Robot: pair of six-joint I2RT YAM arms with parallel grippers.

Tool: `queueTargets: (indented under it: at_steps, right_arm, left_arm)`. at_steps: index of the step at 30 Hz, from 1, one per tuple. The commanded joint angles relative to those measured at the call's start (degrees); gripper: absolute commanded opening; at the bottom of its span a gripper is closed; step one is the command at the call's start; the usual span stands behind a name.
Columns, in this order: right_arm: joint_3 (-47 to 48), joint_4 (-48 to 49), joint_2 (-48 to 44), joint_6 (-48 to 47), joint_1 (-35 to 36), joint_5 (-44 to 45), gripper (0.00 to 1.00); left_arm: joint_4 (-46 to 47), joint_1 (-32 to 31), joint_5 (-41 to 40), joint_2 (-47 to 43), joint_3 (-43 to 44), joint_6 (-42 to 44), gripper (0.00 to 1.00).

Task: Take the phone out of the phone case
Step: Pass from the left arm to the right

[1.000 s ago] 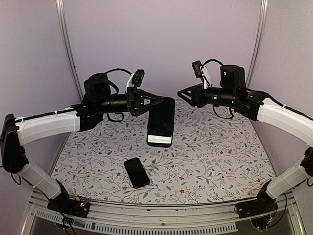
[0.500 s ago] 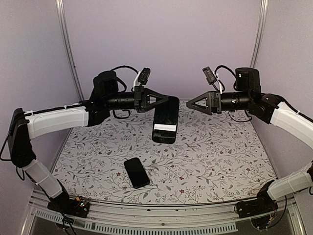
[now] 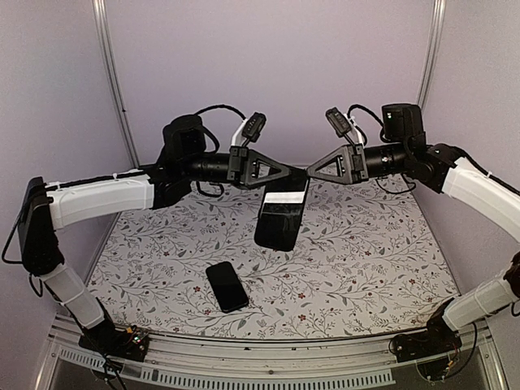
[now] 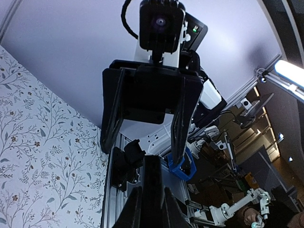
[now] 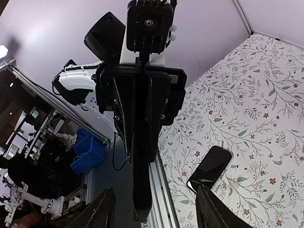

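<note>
The black phone [image 3: 227, 286] lies flat on the floral table, screen up, near the front; the right wrist view has it too [image 5: 210, 168]. Above the table's middle hangs the black phone case [image 3: 281, 215] with a white light reflection, tilted. My left gripper [image 3: 299, 176] is shut on its top end, and the case shows edge-on between the fingers [image 4: 152, 190]. My right gripper [image 3: 311, 172] faces the left one nose to nose and is open. In its wrist view the case's thin edge [image 5: 142, 190] stands in the gap of that gripper [image 5: 154, 209], touching neither finger.
The floral table cover [image 3: 366, 252] ends at a metal rail [image 3: 268, 357] along the near edge. Purple walls and two upright posts [image 3: 114, 81] enclose the back and sides. Both arm bases stand at the front corners.
The left arm has swung inward, and the right gripper has moved a little to the right. The case has moved right and a little lower with the left gripper. The right gripper has opened wider.
</note>
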Motion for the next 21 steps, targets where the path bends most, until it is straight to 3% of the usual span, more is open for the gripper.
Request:
queueTargets:
  at_steps: [1, 9, 15, 21]
  right_arm:
    - [3.55, -4.19, 1.69, -1.66, 0.82, -1.29, 0.56]
    - [3.77, -5.8, 2.41, -2.65, 1.97, -2.91, 0.42]
    - [3.96, -5.67, 3.03, -2.82, 2.42, -4.51, 0.39]
    - [4.43, -5.33, 3.11, -3.32, 2.52, -3.81, 0.26]
  left_arm:
    - [3.09, -0.88, 1.16, 1.41, 3.06, 0.48, 0.0]
    - [1.43, -0.95, 0.38, 2.36, 3.93, 1.5, 0.0]
    - [1.25, -1.02, 0.49, 2.48, 4.02, 1.71, 0.0]
    - [0.27, -1.1, 0.88, 2.62, 4.11, 2.36, 0.0]
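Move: Just off the right hand's fingertips is the upper right corner of the cased phone; the phone's middle lies about 6 cm left, 4 cm back and 5 cm below that hand. From the left hand, which already grips the upper end, the middle is some 4 cm back and 5 cm down, level sideways. The second phone lies on the table, roughly 19 cm left, 7 cm back and 35 cm below the right hand. Closing its fingers by about half around the cased phone's upper right edge, the right hand eases some 1.5 cm left and as much back, sinking about 1 cm, with a slight counter-clockwise turn. The left hand keeps its pinch and brings the phone about 1 cm right and 1 cm down to meet it, then holds still. ##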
